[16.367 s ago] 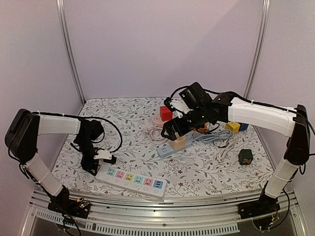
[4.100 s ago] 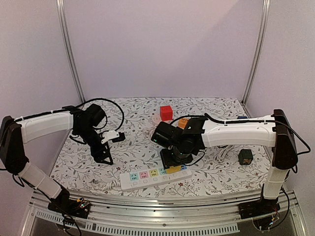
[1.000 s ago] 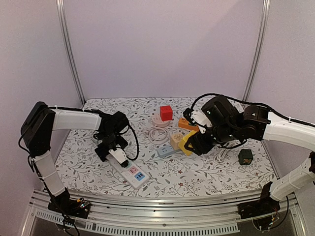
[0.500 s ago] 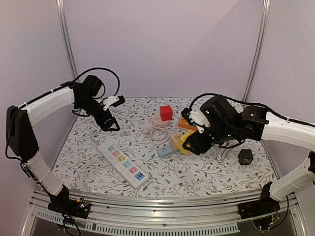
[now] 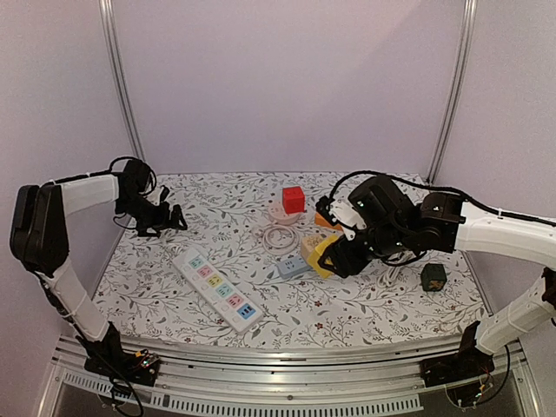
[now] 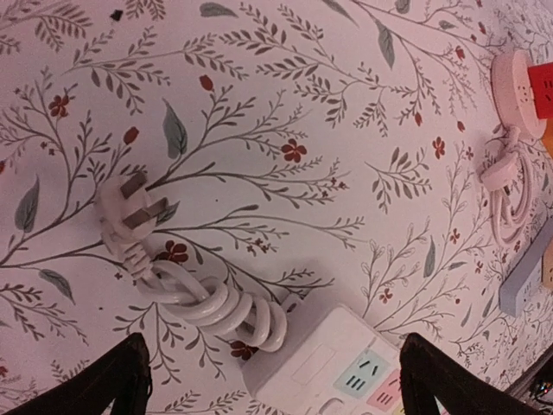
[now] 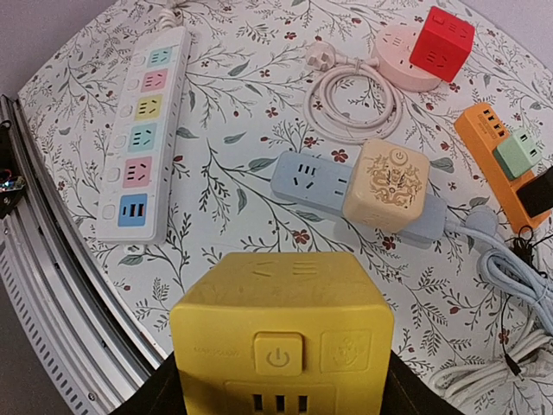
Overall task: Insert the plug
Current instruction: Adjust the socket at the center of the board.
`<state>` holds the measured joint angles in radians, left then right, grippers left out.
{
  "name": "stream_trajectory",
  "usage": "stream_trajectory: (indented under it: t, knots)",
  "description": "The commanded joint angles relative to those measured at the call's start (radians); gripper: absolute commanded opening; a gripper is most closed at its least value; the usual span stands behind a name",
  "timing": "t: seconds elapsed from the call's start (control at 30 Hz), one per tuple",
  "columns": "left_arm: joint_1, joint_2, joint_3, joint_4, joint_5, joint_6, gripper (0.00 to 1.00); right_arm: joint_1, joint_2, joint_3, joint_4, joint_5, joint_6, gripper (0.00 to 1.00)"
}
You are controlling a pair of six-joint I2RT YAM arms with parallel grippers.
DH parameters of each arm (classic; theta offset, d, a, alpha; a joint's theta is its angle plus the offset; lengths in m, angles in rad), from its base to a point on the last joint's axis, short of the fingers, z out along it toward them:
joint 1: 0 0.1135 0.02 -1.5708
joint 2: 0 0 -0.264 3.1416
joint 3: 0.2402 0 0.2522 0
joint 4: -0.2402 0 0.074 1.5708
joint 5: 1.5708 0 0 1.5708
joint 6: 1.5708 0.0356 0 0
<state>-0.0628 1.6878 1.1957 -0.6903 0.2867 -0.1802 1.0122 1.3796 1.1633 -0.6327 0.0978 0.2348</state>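
My right gripper (image 7: 281, 385) is shut on a yellow cube plug (image 7: 281, 333) with a power button, held above the table right of centre (image 5: 324, 254). Its prongs are hidden. A long white power strip (image 5: 217, 288) with coloured sockets lies diagonally at the front left (image 7: 143, 130). My left gripper (image 5: 165, 221) stands open at the far left of the table, with nothing between its fingers. In the left wrist view the strip's end (image 6: 337, 367), its coiled cord (image 6: 216, 307) and its white plug (image 6: 125, 216) lie below the left gripper (image 6: 276, 380).
A blue power strip (image 7: 311, 181) carries a beige cube (image 7: 396, 183). Behind it are a pink round socket (image 7: 402, 56) with a looped cord, a red cube (image 5: 293, 199) and an orange strip (image 7: 497, 147) with a green adapter (image 7: 518, 149). A dark cube (image 5: 433, 276) sits at the right.
My left arm left the white strip's end, rose toward the back left, then moved towards the table's far left edge. The right arm has picked up the yellow cube from the back right and brought it beside the beige cube.
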Motion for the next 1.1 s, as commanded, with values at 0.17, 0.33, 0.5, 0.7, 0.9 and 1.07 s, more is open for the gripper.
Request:
stream_trajectory:
  t: [0.17, 0.33, 0.5, 0.7, 0.9, 1.07]
  knots:
    - [0.034, 0.118, -0.064, 0.144, -0.020, -0.140, 0.99, -0.005, -0.008, -0.009, 0.054, -0.007, 0.007, 0.00]
    - [0.026, 0.200, -0.048, 0.166, -0.005, -0.118, 0.93, -0.005, 0.016, 0.006, 0.046, -0.012, 0.001, 0.00]
    - [0.023, 0.245, -0.021, 0.159, 0.025, -0.099, 0.68, -0.005, 0.009, 0.006, 0.041, -0.007, 0.003, 0.00]
    - [-0.046, 0.263, 0.049, 0.167, 0.088, -0.018, 0.38, -0.005, 0.003, 0.006, 0.039, 0.001, -0.003, 0.00]
    - [-0.199, 0.365, 0.231, 0.089, 0.017, 0.287, 0.37, -0.005, 0.008, 0.019, 0.020, -0.005, -0.008, 0.00]
    - [-0.323, 0.495, 0.421, -0.110, 0.106, 0.586, 0.40, -0.005, -0.017, 0.014, 0.015, 0.009, -0.008, 0.00]
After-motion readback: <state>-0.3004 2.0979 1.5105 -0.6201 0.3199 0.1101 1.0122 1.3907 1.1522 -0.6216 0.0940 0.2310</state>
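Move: The bundled cord at the white socket's outer end lies almost straight below the left hand, about 8 cm down, 1 cm ahead and 2 cm to its left. The white socket's middle is about 10 cm back and 8 cm right of the hand, the white plug some 6 cm ahead and 6 cm left, the pink cord coil about 23 cm right and 3 cm ahead. From the right hand, the bundled cord is roughly 30 cm left, 15 cm ahead and 18 cm lower. The left fingers pinch the bundled cord where it meets the white socket: the hand sinks about 7 cm with open fingers, closes them, then drags the cord some 12 cm to the right and a few centimetres forward, towards the pink cord coil. During the drag the hand rises slightly and turns clockwise by about 35 degrees. ##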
